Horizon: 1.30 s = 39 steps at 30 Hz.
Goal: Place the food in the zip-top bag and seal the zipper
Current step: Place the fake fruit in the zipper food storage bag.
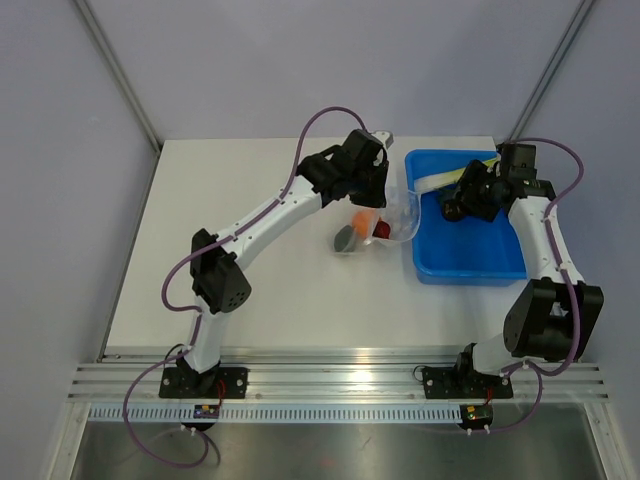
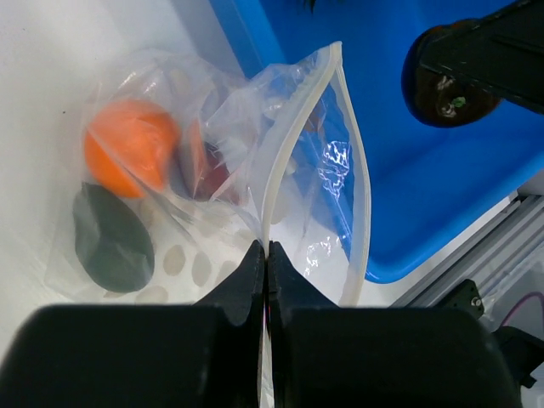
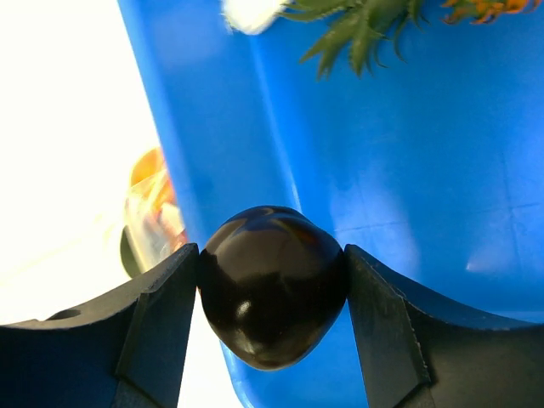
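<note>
The zip-top bag (image 2: 212, 110) lies on the white table just left of the blue bin, its mouth open toward the bin. My left gripper (image 2: 268, 246) is shut on the zipper (image 2: 280, 161) strip at the mouth edge. Inside the bag are an orange piece (image 2: 127, 149), a dark green piece (image 2: 110, 238) and a reddish piece (image 2: 204, 166). My right gripper (image 3: 270, 251) is shut on a dark round piece of food (image 3: 272, 297) above the bin's left part, close to the bag's mouth. Pineapple leaves (image 3: 348, 25) show at the bin's far end.
The blue bin (image 1: 470, 265) stands at the right of the table (image 1: 250, 300). Grey walls close in the back and sides. An aluminium rail (image 1: 340, 375) runs along the near edge, where both arm bases stand.
</note>
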Tool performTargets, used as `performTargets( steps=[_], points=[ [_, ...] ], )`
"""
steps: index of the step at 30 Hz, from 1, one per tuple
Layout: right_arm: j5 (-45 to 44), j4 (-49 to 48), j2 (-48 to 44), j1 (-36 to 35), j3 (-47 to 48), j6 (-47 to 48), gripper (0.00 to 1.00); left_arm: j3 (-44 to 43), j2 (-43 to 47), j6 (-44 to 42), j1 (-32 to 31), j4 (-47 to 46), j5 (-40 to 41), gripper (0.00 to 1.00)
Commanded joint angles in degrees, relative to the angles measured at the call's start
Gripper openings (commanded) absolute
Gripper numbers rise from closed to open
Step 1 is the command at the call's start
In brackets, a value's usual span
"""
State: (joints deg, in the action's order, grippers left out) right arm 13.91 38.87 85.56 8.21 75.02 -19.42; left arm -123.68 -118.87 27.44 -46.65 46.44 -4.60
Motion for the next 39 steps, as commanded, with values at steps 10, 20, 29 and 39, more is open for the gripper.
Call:
performTargets(
  steps=[10, 20, 29, 39],
  points=[
    [3.7, 1.0, -4.2, -6.1, 9.1, -2.3, 0.61, -2.3, 0.6, 5.3, 1.7, -1.6, -1.2, 0.00],
    [2.2, -1.0, 0.2, -16.5, 10.1, -4.2, 0.63, -0.1, 1.9, 4.9, 3.6, -3.4, -4.1, 0.00],
    [2.1, 0.3, 5.1, -21.8, 12.5, -4.4, 0.95, 3.5, 4.3, 5.1, 4.4, -5.5, -5.8, 0.00],
    [-15.9, 1.9, -2.3, -21.8, 10.2, -3.5, 0.97, 5.1, 5.7, 4.6, 4.6, -5.7, -5.5, 0.00]
  ],
)
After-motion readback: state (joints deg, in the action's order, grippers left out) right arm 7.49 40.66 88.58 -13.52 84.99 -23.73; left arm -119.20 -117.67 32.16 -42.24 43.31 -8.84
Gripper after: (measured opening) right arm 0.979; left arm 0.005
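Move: The right hand already holds the dark fruit. The open mouth of the zip-top bag lies about 14 cm to its left, nearly level fore and aft and some 5 cm lower. In the bag, the orange fruit is roughly 22 cm left and 4 cm back, the red fruit 18 cm left and 6 cm back, both about 14 cm down. From the left hand, still pinching the bag's edge, the mouth's middle is some 6 cm right, 2 cm back and 2 cm down. The right hand arcs about 15 cm left to the bag's mouth, lowers, releases the dark fruit, eases back right. ##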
